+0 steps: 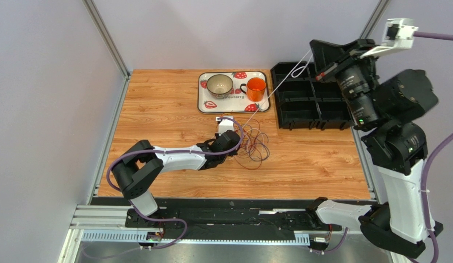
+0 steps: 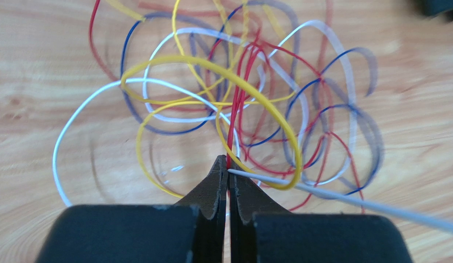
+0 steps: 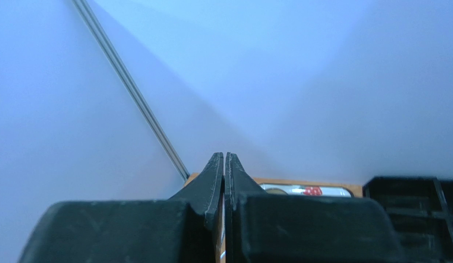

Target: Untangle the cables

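The cables (image 1: 255, 143) lie as a tangle of thin red, yellow, white and blue loops (image 2: 234, 104) on the wooden table. My left gripper (image 1: 234, 143) sits at the tangle's left edge. Its jaws (image 2: 228, 160) are shut on a red cable (image 2: 238, 109), and a pale cable (image 2: 344, 198) runs off to the right from the tips. My right gripper (image 1: 321, 61) is raised high at the back right, shut (image 3: 223, 156). A white cable (image 1: 278, 90) stretches taut from the tangle up to it.
A strawberry-patterned tray (image 1: 201, 93) at the back holds a bowl (image 1: 219, 84) and an orange cup (image 1: 256, 89). A black divided bin (image 1: 308, 101) stands to its right, under the raised right arm. Grey walls close in the left and back sides.
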Robot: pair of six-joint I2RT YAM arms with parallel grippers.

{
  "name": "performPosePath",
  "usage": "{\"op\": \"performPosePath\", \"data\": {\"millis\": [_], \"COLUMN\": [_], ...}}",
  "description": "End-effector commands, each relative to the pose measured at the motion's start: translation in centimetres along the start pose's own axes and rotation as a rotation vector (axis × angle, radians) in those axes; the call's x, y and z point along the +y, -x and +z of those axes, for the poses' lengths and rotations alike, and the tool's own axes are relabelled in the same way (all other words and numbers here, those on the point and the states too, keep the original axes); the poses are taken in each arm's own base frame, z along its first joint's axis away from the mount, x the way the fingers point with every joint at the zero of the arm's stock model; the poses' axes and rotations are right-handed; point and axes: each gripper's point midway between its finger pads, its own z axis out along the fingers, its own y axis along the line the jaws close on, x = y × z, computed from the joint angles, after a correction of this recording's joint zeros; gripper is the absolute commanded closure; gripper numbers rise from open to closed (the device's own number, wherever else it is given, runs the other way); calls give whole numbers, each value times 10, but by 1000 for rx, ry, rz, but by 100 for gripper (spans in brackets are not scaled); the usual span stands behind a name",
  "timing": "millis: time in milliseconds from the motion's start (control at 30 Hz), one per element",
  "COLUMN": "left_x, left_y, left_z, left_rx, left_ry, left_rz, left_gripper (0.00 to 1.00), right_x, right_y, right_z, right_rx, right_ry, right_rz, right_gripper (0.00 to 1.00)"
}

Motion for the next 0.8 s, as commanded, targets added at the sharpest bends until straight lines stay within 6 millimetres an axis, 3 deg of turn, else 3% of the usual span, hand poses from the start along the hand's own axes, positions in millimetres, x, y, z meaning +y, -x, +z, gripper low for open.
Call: {"op": "performPosePath", "data": {"millis": [0, 100, 167, 200, 267, 300, 333, 367, 400, 433, 467, 533, 567, 600, 700, 767], "left_x": [18, 20, 19, 18, 16, 14, 14, 16, 13, 12, 10, 14, 14, 26, 54, 66], "left_y": [-11, -13, -12, -12, -13, -10, -10, -13, -6, -8, 0, -1, 16, 13, 40, 55], "left_z": [0, 3, 3, 4, 3, 2, 1, -1, -5, -9, -16, -27, -38, -45, -72, -87], "left_rx": [40, 51, 51, 54, 59, 50, 47, 50, 28, 40, 11, 13, -31, -17, -112, -190], "left_ry": [89, 107, 110, 108, 94, 82, 74, 71, 46, 26, -2, -17, -30, 11, 98, 114], "left_rz": [19, 24, 23, 32, 39, 37, 34, 34, 23, 26, 16, 21, -2, 18, 36, 35], "left_gripper": [100, 100, 99, 88, 65, 43, 35, 29, 22, 20, 20, 19, 19, 19, 17, 16], "right_x": [37, 43, 41, 37, 15, 5, -8, -32, -42, -62, -70, -85, -90, -93, -105, -102], "right_y": [122, 131, 121, 115, 74, 57, 39, -15, -28, -74, -89, -118, -132, -141, -180, -215], "right_z": [-40, -52, -50, -48, -31, -30, -28, -15, -22, -17, -19, -23, -24, -25, -27, -22], "right_rx": [-439, -485, -459, -437, -325, -287, -250, -144, -126, -36, -6, 62, 102, 129, 250, 351], "right_ry": [197, 246, 242, 225, 126, 83, 36, -53, -84, -154, -179, -229, -243, -253, -296, -273], "right_rz": [8, -29, -53, -50, -58, -36, -32, -56, -34, -63, -67, -73, -85, -96, -113, -94], "right_gripper": [100, 100, 100, 100, 100, 100, 100, 100, 100, 100, 100, 100, 100, 100, 100, 100]}}
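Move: Beneath and just to the right of the left fingers, which are shut on cable strands, the tangle's middle lies about 3 cm right, 1 cm ahead and 4 cm below; the orange mug is some 18 cm ahead and 9 cm right. From the right hand, high up with the white cable, the tangle is roughly 15 cm left, 2 cm ahead and 57 cm down, the black bin about 20 cm ahead and 8 cm right. Letting the taut white cable go slack, the right hand first rises about 4 cm, drawing slightly back, then sinks over 20 cm and eases forward, tipping down, fingers still shut on it. The left hand lifts a little to the right, dips back left while its fingers open wide and release the strands, then draws left and back and climbs clear of the tangle. ##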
